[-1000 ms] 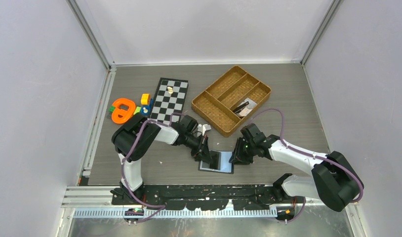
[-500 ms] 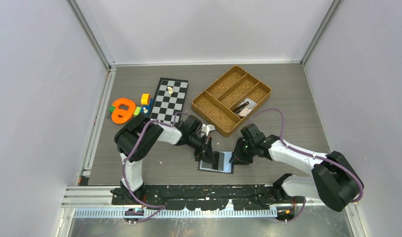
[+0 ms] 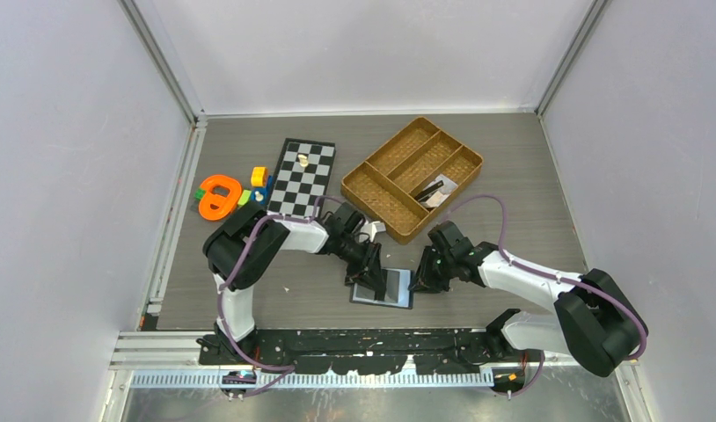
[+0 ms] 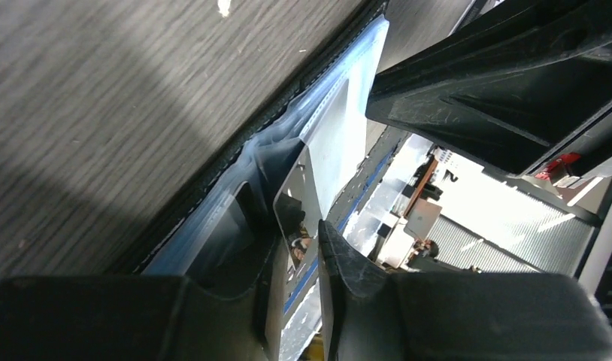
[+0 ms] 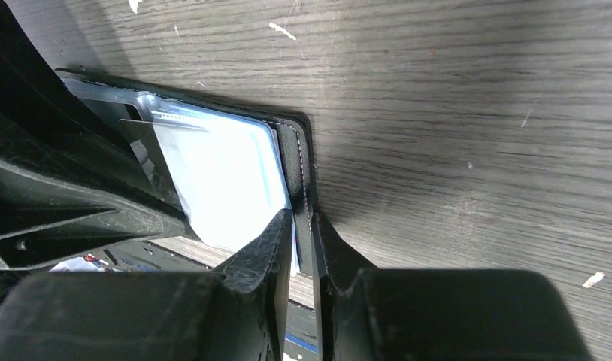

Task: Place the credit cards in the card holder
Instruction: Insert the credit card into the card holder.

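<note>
The black card holder [image 3: 383, 288] lies open on the table between my two arms, its bluish clear pockets facing up [image 5: 228, 173]. My left gripper [image 3: 369, 274] stands over its left half. In the left wrist view a grey credit card [image 4: 307, 180] stands between the slightly open fingers [image 4: 299, 237], its far end tucked into a pocket [image 4: 213, 218]. My right gripper [image 5: 301, 218] is shut on the holder's stitched right edge [image 5: 301, 158]. More credit cards, one dark and one whitish [image 3: 435, 190], lie in the woven tray.
The brown woven divided tray [image 3: 390, 171] sits behind the holder. A chessboard [image 3: 302, 178] lies to its left, with an orange toy [image 3: 218, 195] and small coloured blocks [image 3: 259, 176] beyond. Both forearms crowd the near middle.
The holder and both grippers have stayed in about the same place. My left jaws have parted from the card. My right jaws have narrowed onto the holder's edge.
</note>
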Motion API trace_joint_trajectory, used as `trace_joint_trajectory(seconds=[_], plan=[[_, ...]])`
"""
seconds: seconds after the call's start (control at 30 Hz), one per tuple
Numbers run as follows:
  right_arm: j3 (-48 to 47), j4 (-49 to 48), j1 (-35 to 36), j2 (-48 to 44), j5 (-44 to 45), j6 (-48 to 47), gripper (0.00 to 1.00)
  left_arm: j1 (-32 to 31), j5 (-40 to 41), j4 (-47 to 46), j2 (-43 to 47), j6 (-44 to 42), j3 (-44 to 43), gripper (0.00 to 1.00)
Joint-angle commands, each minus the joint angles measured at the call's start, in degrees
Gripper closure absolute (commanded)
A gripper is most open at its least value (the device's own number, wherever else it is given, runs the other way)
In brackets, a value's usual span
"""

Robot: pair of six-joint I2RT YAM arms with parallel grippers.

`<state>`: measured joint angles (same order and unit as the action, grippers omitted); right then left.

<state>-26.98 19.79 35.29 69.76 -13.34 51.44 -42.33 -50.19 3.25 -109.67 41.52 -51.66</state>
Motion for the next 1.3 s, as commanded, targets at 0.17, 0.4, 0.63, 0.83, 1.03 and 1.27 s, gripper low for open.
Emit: trace_joint_trajectory(seconds=[0.17, 0.4, 0.63, 0.83, 1.03, 1.27], plan=[[0.04, 0.49, 0.47, -0.27, 3.80, 0.63, 0.82, -0.21, 7.48, 12.33, 4.88, -6.90, -4.12, 0.64], [0.00, 0.61, 0.44, -0.72, 4.03, 0.54, 0.83, -0.29, 9.03, 16.76, 7.43, -8.77, -6.17, 0.56], [-0.09, 0.32, 0.48, -1.15, 3.70, 0.45, 0.83, -0.85, 10.71, 19.79, 9.20, -9.61, -7.08, 0.51], [-0.05, -0.80, 0.45, -1.88, 2.51, 0.76, 0.81, -1.11, 12.49, 20.85, 10.35, -10.36, -7.22, 0.49], [0.76, -2.52, 0.46, -1.67, 1.87, 1.76, 0.78, -2.16, 11.69, 18.80, 8.10, -9.80, -6.79, 0.49], [2.01, -4.83, 0.48, -1.39, 1.22, 3.20, 0.77, -3.35, 11.52, 17.33, 6.11, -9.45, -6.94, 0.51]])
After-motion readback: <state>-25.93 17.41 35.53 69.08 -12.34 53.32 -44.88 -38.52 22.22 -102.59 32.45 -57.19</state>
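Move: The credit card leans out of the clear pocket on the card holder's right page, its inner edge between the left fingertips; its middle is about 2 cm right of the left hand, 1 cm ahead and 1 cm below. The pocket's middle lies about 5 cm right of it, 1 cm ahead and 2 cm below; the tray is some 25 cm ahead and 8 cm right. From the right hand, at the holder's right edge, the card lies roughly 7 cm to the left, level fore and aft. Already loosening, the left fingers let go of the card's inner edge and spread to about half open while the hand lifts some 2.5 cm and drifts 2 cm left, tipping roughly 15 degrees so the fingers point more steeply down. It then eases about 1 cm back and slightly down, beside the card's exposed end. The right hand stays at the holder's right edge, its gap unchanged. ##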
